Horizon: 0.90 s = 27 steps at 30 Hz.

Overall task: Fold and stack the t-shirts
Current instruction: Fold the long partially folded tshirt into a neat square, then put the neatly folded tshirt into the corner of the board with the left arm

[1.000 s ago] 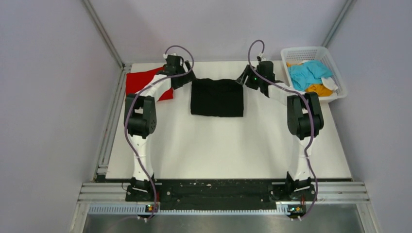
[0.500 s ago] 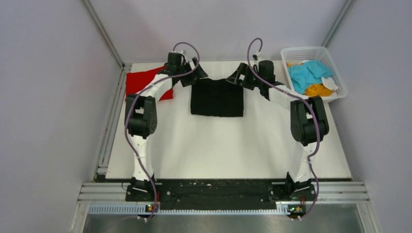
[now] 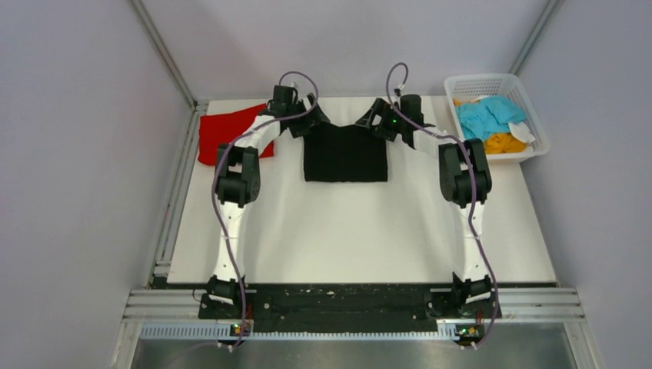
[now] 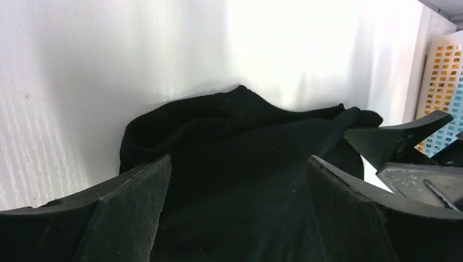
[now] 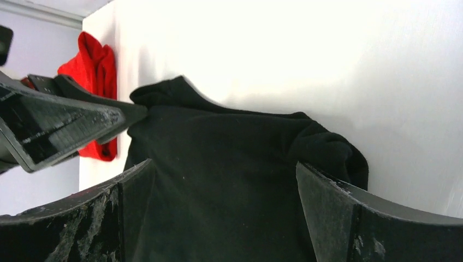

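Observation:
The black t-shirt [image 3: 344, 152] lies folded into a rectangle at the far middle of the white table. My left gripper [image 3: 316, 123] is open at the shirt's far left corner, and my right gripper [image 3: 371, 121] is open at its far right corner. In the left wrist view [image 4: 235, 180] and the right wrist view [image 5: 218, 180] the black cloth lies between the spread jaws, which hold nothing. The red t-shirt [image 3: 224, 132] lies at the far left, also seen in the right wrist view [image 5: 94, 71]. Light blue [image 3: 486, 117] and orange [image 3: 503, 142] shirts lie in the basket.
The white mesh basket [image 3: 536, 131] stands at the far right corner, and its side shows in the left wrist view [image 4: 437, 82]. The grey enclosure walls rise close behind the table's far edge. Both arms stretch far out over the table [image 3: 354, 231].
Both grippers have moved slightly inward at the shirt's far corners. The black shirt has stayed in place.

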### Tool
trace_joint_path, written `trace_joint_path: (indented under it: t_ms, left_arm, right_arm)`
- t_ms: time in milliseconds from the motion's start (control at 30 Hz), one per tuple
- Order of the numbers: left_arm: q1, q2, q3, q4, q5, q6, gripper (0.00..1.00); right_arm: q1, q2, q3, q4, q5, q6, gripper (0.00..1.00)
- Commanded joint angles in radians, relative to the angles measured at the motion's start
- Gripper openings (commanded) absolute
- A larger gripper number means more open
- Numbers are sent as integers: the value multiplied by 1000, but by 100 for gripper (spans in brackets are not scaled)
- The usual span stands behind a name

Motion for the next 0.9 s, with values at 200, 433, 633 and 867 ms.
trace_joint_path:
  t_ms: [200,433,633,867]
  left_arm:
    - [19,-61,-42,-95,-4,12,99]
    - [18,-385,-242,-91,-104,48,99]
    - [17,-562,-604,54,-78,27,99]
    - [11,-456,-561,12,-22,18,98]
  right_arm:
    - [-13,-43,158,-292,137,-146,99]
    - [-13,-483,-169,-179,413,-194,99]
    - [-17,-962,-760,150,607,-117,99]
    - [-19,-1339,-948,-66,390,-145,99]
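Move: The open left hand is at the folded black t-shirt's far-left corner. The shirt's middle lies about 9 cm to its right and 9 cm back, some 2 cm lower. The red t-shirt is roughly 25 cm to its left and 2 cm back. From the open right hand, at the far-right part, the black shirt's middle is about 7 cm left and 9 cm back; the laundry basket is some 38 cm to its right and 2 cm farther out. With fingers wide open, both hands keep their tips down on the far fold of the black shirt a moment longer, then lift off. The right hand swings back, up (some 18 cm each) and 14 cm right towards the basket side, tipping its fingers up and turning clockwise. The left draws back about 11 cm and slightly left, over the shirt's left edge, rising and then starting to sink. ##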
